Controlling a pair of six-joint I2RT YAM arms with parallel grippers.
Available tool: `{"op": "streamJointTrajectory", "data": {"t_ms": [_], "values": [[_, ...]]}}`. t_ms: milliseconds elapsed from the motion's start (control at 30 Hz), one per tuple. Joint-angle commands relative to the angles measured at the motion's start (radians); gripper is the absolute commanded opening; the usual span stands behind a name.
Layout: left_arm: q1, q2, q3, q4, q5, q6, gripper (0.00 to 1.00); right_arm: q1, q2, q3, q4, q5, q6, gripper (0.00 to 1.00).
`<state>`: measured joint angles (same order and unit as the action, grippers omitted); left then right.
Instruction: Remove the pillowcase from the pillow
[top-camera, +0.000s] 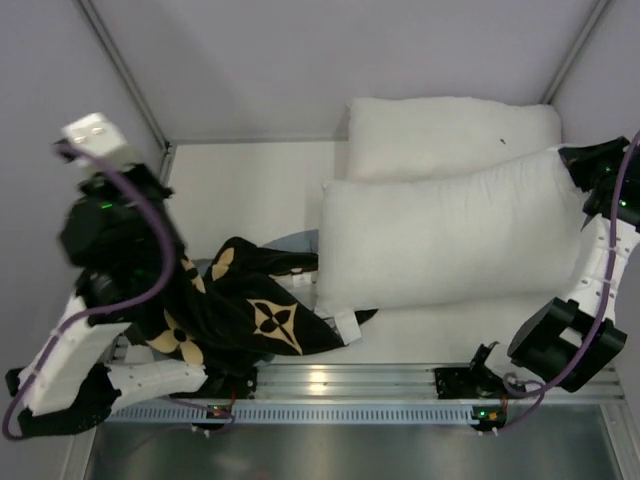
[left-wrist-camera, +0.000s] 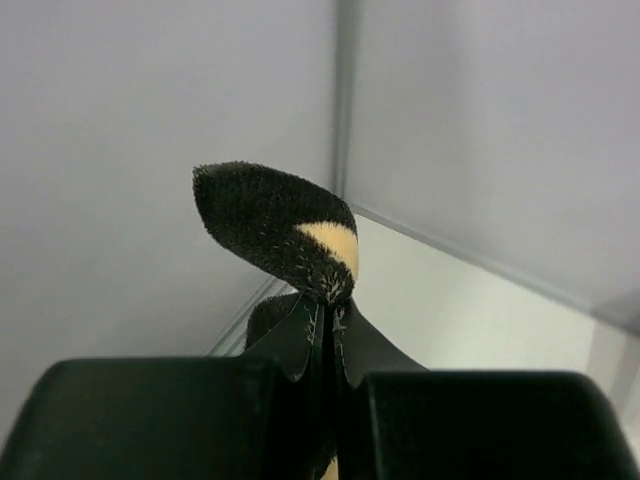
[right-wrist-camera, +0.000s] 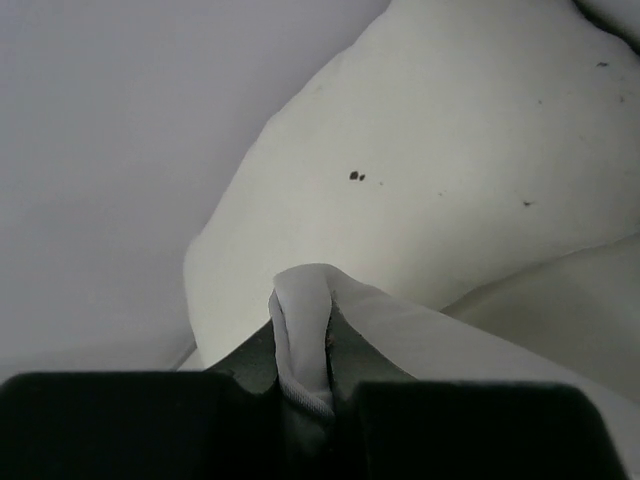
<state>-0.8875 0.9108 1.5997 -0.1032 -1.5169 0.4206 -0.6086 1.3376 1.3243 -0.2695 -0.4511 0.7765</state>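
Observation:
The black pillowcase (top-camera: 255, 310) with tan flowers hangs crumpled at the left, draping from my raised left arm down to the table. Its right edge reaches the near-left corner of the white pillow (top-camera: 450, 240), beside a small white tag (top-camera: 346, 326). My left gripper (left-wrist-camera: 328, 322) is shut on a fold of the pillowcase (left-wrist-camera: 285, 225). The pillow lies across the middle right, bare over nearly all its length. My right gripper (top-camera: 588, 165) sits at its far-right corner. In the right wrist view, that gripper (right-wrist-camera: 305, 350) is shut on a white seam fold of the pillow (right-wrist-camera: 300, 310).
A second plain white pillow (top-camera: 450, 130) with a dark speck lies at the back against the wall, and it also fills the right wrist view (right-wrist-camera: 430, 170). A bit of blue-grey cloth (top-camera: 292, 240) shows behind the pillowcase. Grey walls enclose the table; an aluminium rail (top-camera: 350, 385) runs along the near edge.

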Motion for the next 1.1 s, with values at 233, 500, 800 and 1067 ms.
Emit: {"op": "streamJointTrajectory", "data": {"t_ms": [233, 500, 800, 1067], "values": [[-0.032, 0.514, 0.2, -0.378, 0.483, -0.507, 0.0, 0.162, -0.089, -0.003, 0.052, 0.12, -0.069, 0.0], [0.308, 0.619, 0.138, -0.541, 1.025, -0.746, 0.0, 0.135, -0.109, -0.031, -0.042, 0.172, -0.095, 0.0], [0.478, 0.626, -0.052, -0.579, 1.561, -0.821, 0.0, 0.124, -0.12, -0.046, -0.048, 0.152, -0.095, 0.0], [0.467, 0.412, -0.432, -0.465, 1.816, -0.996, 0.0, 0.099, -0.123, -0.048, -0.047, 0.14, -0.091, 0.0]]}}
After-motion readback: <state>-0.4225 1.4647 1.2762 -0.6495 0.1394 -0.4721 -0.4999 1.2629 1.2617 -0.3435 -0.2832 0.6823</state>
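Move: The left hand, high up, holds the freed pillowcase's end; the pillow's left end lies about 14 cm ahead, 29 cm to its right and 45 cm below. The case's trailing heap is about 17 cm right of that hand, roughly level fore and aft, 50 cm below. The right hand still holds the pillow's raised right corner, its left end about 6 cm back, 53 cm left and 29 cm down. The left hand lowers the pinched pillowcase about 35 cm, swinging right and forward towards the pillow's left end. ##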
